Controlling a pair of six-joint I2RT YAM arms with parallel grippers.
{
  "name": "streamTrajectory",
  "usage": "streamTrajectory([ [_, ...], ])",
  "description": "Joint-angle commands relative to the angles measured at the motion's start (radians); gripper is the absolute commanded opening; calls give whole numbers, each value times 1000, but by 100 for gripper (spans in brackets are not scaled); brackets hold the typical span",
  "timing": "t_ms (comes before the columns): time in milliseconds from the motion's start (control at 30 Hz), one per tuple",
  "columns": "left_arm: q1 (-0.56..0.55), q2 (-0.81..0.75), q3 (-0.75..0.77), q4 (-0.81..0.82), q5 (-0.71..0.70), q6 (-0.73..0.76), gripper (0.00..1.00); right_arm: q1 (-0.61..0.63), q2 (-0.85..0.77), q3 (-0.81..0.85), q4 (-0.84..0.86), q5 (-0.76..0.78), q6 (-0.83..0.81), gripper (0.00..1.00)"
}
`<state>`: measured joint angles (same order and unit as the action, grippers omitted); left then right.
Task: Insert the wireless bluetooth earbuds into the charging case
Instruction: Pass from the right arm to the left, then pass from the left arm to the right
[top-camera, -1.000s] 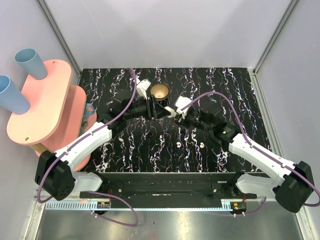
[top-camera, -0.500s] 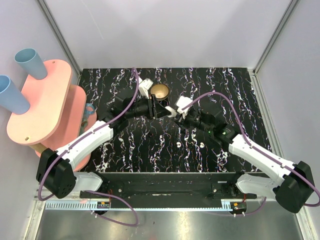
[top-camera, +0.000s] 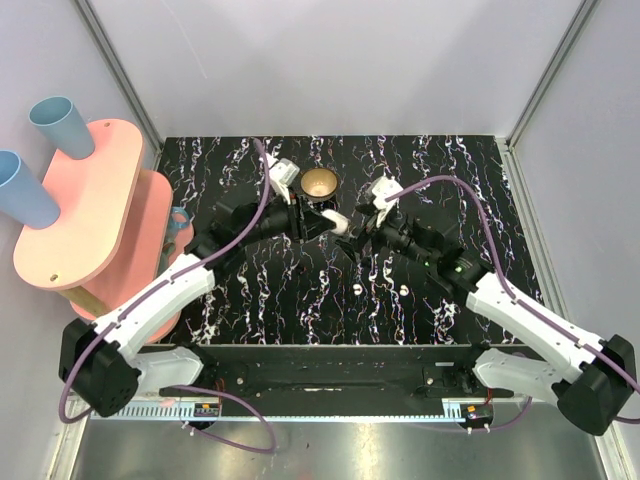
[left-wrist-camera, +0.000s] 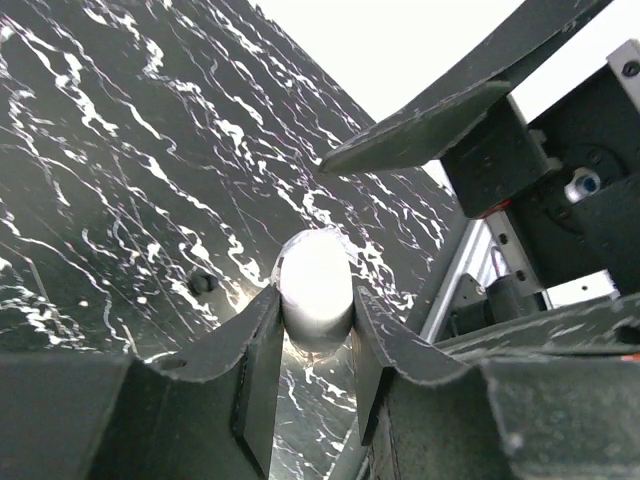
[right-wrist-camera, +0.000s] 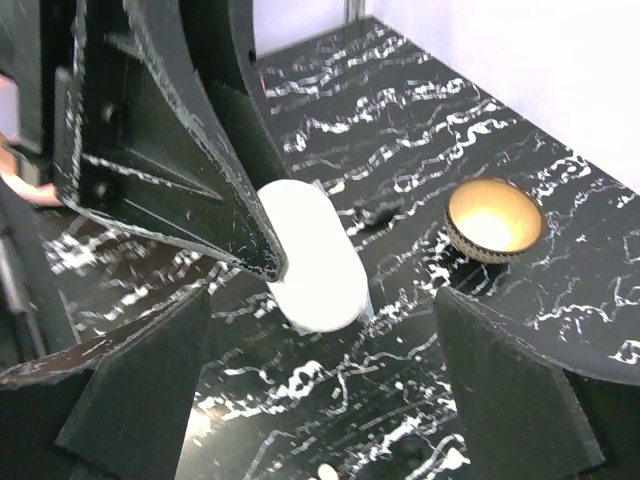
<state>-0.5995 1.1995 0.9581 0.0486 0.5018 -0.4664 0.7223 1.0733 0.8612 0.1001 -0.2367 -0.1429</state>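
Observation:
The charging case (top-camera: 341, 222), a glossy white oval pod, hangs high above the black marbled table, in front of the brass bowl. My left gripper (top-camera: 330, 221) is shut on it; in the left wrist view the case (left-wrist-camera: 315, 285) sits pinched between both fingers (left-wrist-camera: 258, 360). My right gripper (top-camera: 363, 238) stands open just right of the case, touching nothing. In the right wrist view the case (right-wrist-camera: 318, 262) lies beyond its wide-spread fingers (right-wrist-camera: 135, 385). Two earbuds (top-camera: 358, 288) (top-camera: 403, 290) lie as white specks on the table nearer the arm bases.
A round gold-brown bowl (top-camera: 319, 182) (right-wrist-camera: 493, 220) stands behind the case. A pink two-tier stand (top-camera: 85, 215) with two blue cups (top-camera: 60, 125) is off the table's left edge. Grey walls close in the back and sides.
The left gripper has shut on the case. The right gripper has opened wide, let go of it and drawn back slightly to the right.

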Motion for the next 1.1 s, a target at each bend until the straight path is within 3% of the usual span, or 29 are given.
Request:
streamTrajectory([
  [0, -2, -89, -38, 82, -123, 106, 0, 12, -65, 87, 9, 28, 256, 100],
  [133, -2, -158, -114, 178, -170, 162, 0, 8, -70, 136, -40, 171, 480, 100],
  [367, -2, -331, -373, 638, -177, 271, 0, -27, 54, 283, -111, 94, 784, 100],
  [600, -2, -373, -436, 752, -209, 360, 0, -124, 114, 231, -4, -67, 1198, 100],
  [767, -2, -348, -450, 822, -200, 384, 0, -136, 158, 181, 176, -208, 1374, 100],
  [1067, -5, -298, -449, 893, -181, 374, 0, -136, 235, 176, 348, -325, 1493, 99],
])
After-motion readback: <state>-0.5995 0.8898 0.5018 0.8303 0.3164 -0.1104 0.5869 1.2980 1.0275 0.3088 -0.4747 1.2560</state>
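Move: The charging case is already between the left fingertips, about 2 cm right and 1 cm ahead of that hand point, level with it. The open right hand has the case some 5 cm to its left, 2 cm ahead and 1 cm lower. From the right hand the gold bowl stands roughly 20 cm ahead, 8 cm left and 24 cm down; the nearer earbud lies about 3 cm back, 2 cm right, 27 cm down, and the other 11 cm farther right. Still pinched in the left fingers, the case is carried left and up about 6 cm each way while that wrist swings its pointing from slightly down to slightly up, turning nearly 50 degrees. The right hand, wide open throughout, rises some 9 cm, sinks back a little while edging forward, then follows leftward, rolling nearly 80 degrees clockwise seen along its fingers. ##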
